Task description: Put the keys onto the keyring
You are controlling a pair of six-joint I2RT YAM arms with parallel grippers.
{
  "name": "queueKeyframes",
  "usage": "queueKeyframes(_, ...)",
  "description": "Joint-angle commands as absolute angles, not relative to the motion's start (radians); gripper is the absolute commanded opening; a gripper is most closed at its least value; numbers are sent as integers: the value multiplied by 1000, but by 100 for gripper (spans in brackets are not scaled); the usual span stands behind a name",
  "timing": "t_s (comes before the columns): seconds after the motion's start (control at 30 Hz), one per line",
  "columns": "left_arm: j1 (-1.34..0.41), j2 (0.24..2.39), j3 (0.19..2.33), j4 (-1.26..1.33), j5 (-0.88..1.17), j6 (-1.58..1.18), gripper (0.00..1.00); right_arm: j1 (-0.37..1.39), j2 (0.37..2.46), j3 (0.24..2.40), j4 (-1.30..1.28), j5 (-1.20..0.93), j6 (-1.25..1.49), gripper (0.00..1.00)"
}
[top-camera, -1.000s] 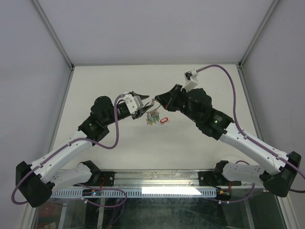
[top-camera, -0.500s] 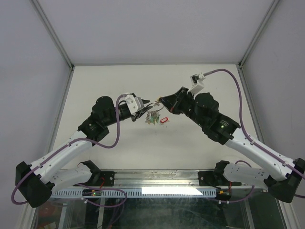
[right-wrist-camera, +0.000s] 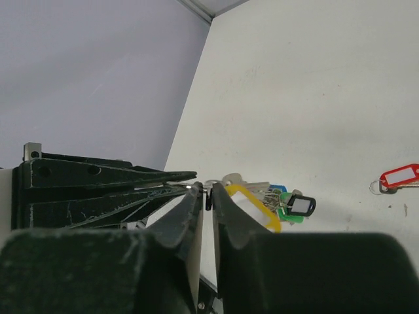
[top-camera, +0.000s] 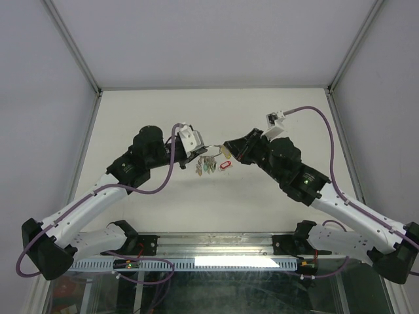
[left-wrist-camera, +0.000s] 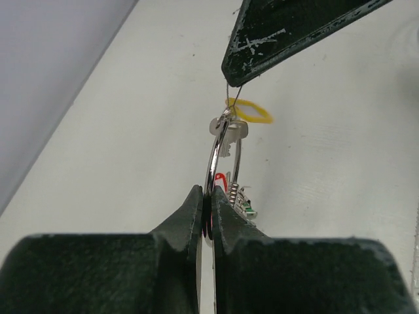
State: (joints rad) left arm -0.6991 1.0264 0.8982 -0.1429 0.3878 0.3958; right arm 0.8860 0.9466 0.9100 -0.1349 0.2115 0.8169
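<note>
The silver keyring [left-wrist-camera: 213,156] hangs in the air between both grippers, above the middle of the table. My left gripper [left-wrist-camera: 209,196] is shut on its lower arc. My right gripper [right-wrist-camera: 208,190] pinches the thin small ring of the yellow-tagged key with only a hair of gap between its tips. Several keys [right-wrist-camera: 275,196] with yellow, blue, green and black heads dangle from the ring. From above, the bunch of keys [top-camera: 208,165] hangs below the left gripper [top-camera: 201,152] and the right gripper [top-camera: 224,146], which are a short way apart.
A red tag [top-camera: 226,165] with a small ring lies on the table just right of the hanging bunch; the red tag [right-wrist-camera: 399,176] lies apart from the grippers. White walls enclose the table on the left, back and right.
My left gripper has closed from open onto the keyring and turned slightly upward. The right arm has shifted a little to the right while keeping its hold.
</note>
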Motion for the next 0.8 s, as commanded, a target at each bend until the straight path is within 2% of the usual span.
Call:
queueKeyframes(0.0,-696,1044,1040,-341,340,457,0,884,895,870,-48,296,830,18)
queueKeyframes(0.2,-698,1066,1125,-535,298,500,0,884,862,808,-62,354,811,32)
queueKeyframes(0.5,-707,1093,1218,-659,179,508,0,884,823,769,-163,432,688,47)
queueKeyframes(0.77,-706,1092,1147,-532,256,397,0,883,779,762,-264,466,472,83)
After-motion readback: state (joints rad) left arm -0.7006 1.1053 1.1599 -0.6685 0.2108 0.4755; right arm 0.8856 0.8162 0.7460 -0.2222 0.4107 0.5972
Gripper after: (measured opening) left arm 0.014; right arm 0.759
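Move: About 4 cm to the left of the right hand, a centimetre back and 3 cm lower, is the middle of the keyring. The yellow-tagged key hangs just under the right fingers, some 3 cm below and 1 cm left, and the key bunch 5 cm left, 1 cm back and 7 cm down. The red-tagged key lies on the table about 14 cm straight ahead, 27 cm down. From the left hand, which grips it, the keyring's middle is 3 cm right, 1 cm ahead and 1 cm down. Letting go of the yellow-tagged key at the keyring's free end, the right hand spreads its fingers wide while drawing down and to the right, about 6 cm each way, its left side dipping some 15 degrees. The left hand keeps its pinch on the keyring and carries it about 5 cm left and slightly down, rolling its left side up about 20 degrees. ##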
